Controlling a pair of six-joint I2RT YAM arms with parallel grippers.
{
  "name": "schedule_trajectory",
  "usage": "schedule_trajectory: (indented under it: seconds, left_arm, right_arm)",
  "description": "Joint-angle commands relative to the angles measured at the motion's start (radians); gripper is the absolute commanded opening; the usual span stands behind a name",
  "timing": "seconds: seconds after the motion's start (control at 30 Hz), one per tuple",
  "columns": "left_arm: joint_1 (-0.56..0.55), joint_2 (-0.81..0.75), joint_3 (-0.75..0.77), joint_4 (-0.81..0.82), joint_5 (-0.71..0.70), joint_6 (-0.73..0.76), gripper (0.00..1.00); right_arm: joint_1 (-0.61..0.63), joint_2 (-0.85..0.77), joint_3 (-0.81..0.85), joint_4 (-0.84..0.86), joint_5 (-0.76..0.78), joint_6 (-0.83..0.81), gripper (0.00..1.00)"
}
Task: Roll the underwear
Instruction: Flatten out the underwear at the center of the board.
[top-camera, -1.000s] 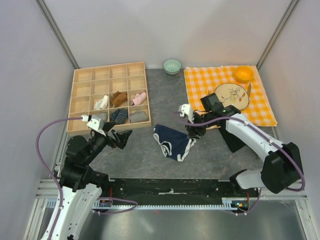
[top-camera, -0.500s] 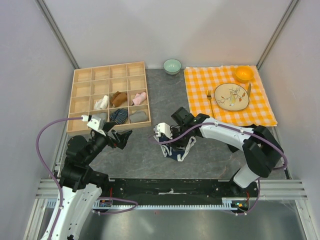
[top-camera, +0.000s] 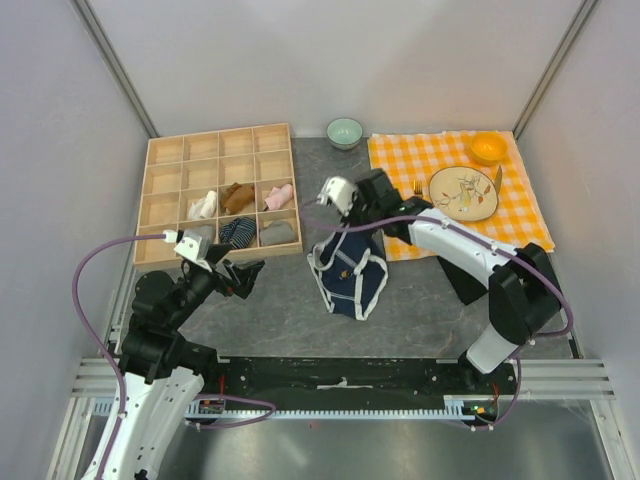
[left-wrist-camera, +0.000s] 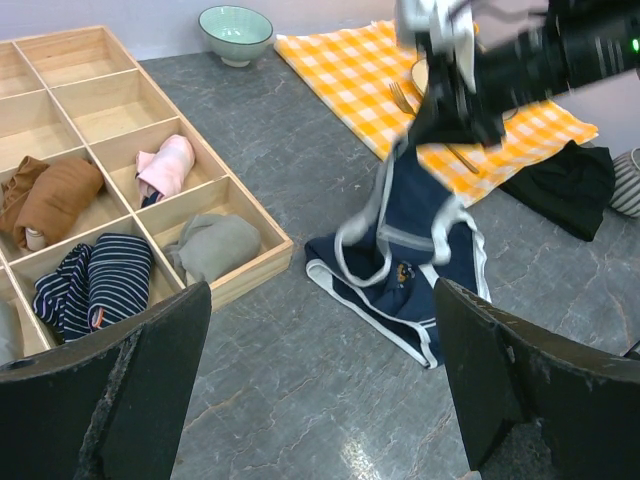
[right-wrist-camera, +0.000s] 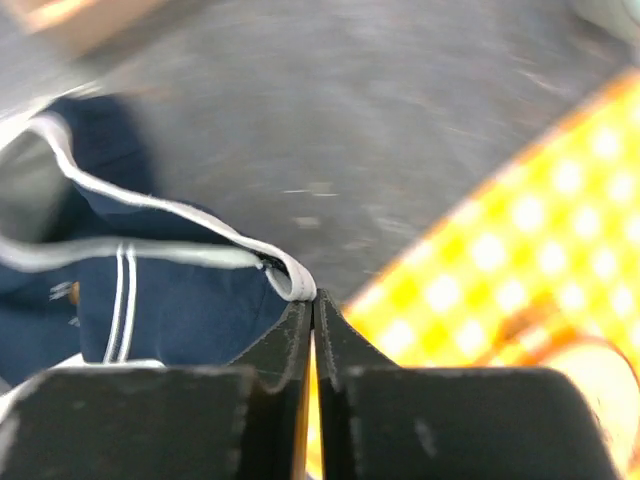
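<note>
The underwear (top-camera: 350, 272) is navy blue with white trim. One edge is pulled up off the grey tabletop while its lower part still lies on the surface. My right gripper (top-camera: 351, 224) is shut on the white trim at the raised edge, near the corner of the checked cloth. In the right wrist view the fingertips (right-wrist-camera: 313, 300) pinch the trim, and the underwear (right-wrist-camera: 170, 305) hangs to the left. The left wrist view shows the underwear (left-wrist-camera: 420, 235) stretched up to the right gripper (left-wrist-camera: 425, 120). My left gripper (top-camera: 245, 272) hovers open at the near left (left-wrist-camera: 320, 400), clear of the fabric.
A wooden compartment tray (top-camera: 220, 133) at the back left holds a striped roll (top-camera: 238, 232), a grey roll (top-camera: 278, 232) and other small rolls. A teal bowl (top-camera: 345, 131) stands behind. An orange checked cloth (top-camera: 520, 215) carries a plate (top-camera: 463, 192) and an orange bowl (top-camera: 488, 147). A black garment (left-wrist-camera: 560, 185) lies right.
My right gripper dropped onto the underwear, shut on its trim and lifted that edge up and back toward the checked cloth. The left arm has not moved.
</note>
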Motion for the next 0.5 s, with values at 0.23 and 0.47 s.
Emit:
schedule_trajectory:
  seconds: [0.23, 0.47]
  left_arm:
    - [0.003, 0.005, 0.000, 0.016, 0.002, 0.023, 0.98]
    - [0.002, 0.005, 0.002, 0.016, 0.002, 0.023, 0.98]
  right_arm:
    - [-0.117, -0.071, -0.001, 0.141, 0.016, 0.021, 0.51]
    - [0.015, -0.134, -0.100, -0.231, -0.465, -0.317, 0.52]
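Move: The right hand still pinches the far edge of the underwear, whose middle hangs and lies about 6 cm back of it, straight in line and some 6 cm lower. The grey roll in the wooden tray sits roughly 15 cm to its left and 2 cm ahead, the yellow cloth's near corner about 9 cm right and 4 cm back, the fork some 16 cm right and 9 cm ahead. From the left hand the underwear lies around 10 cm ahead and 20 cm right. The right hand finishes a quick fling, carrying the pinched far edge of the underwear about 8 cm forward, 5 cm right and 4 cm up, its fingers tipping up some 10 degrees while they open to about half and let the edge go. Empty, it then swings back about 8 cm and a little left over the underwear, staying a few centimetres higher than it began, the wrist turning back roughly 20 degrees counter-clockwise and the fingers tipping down again. ##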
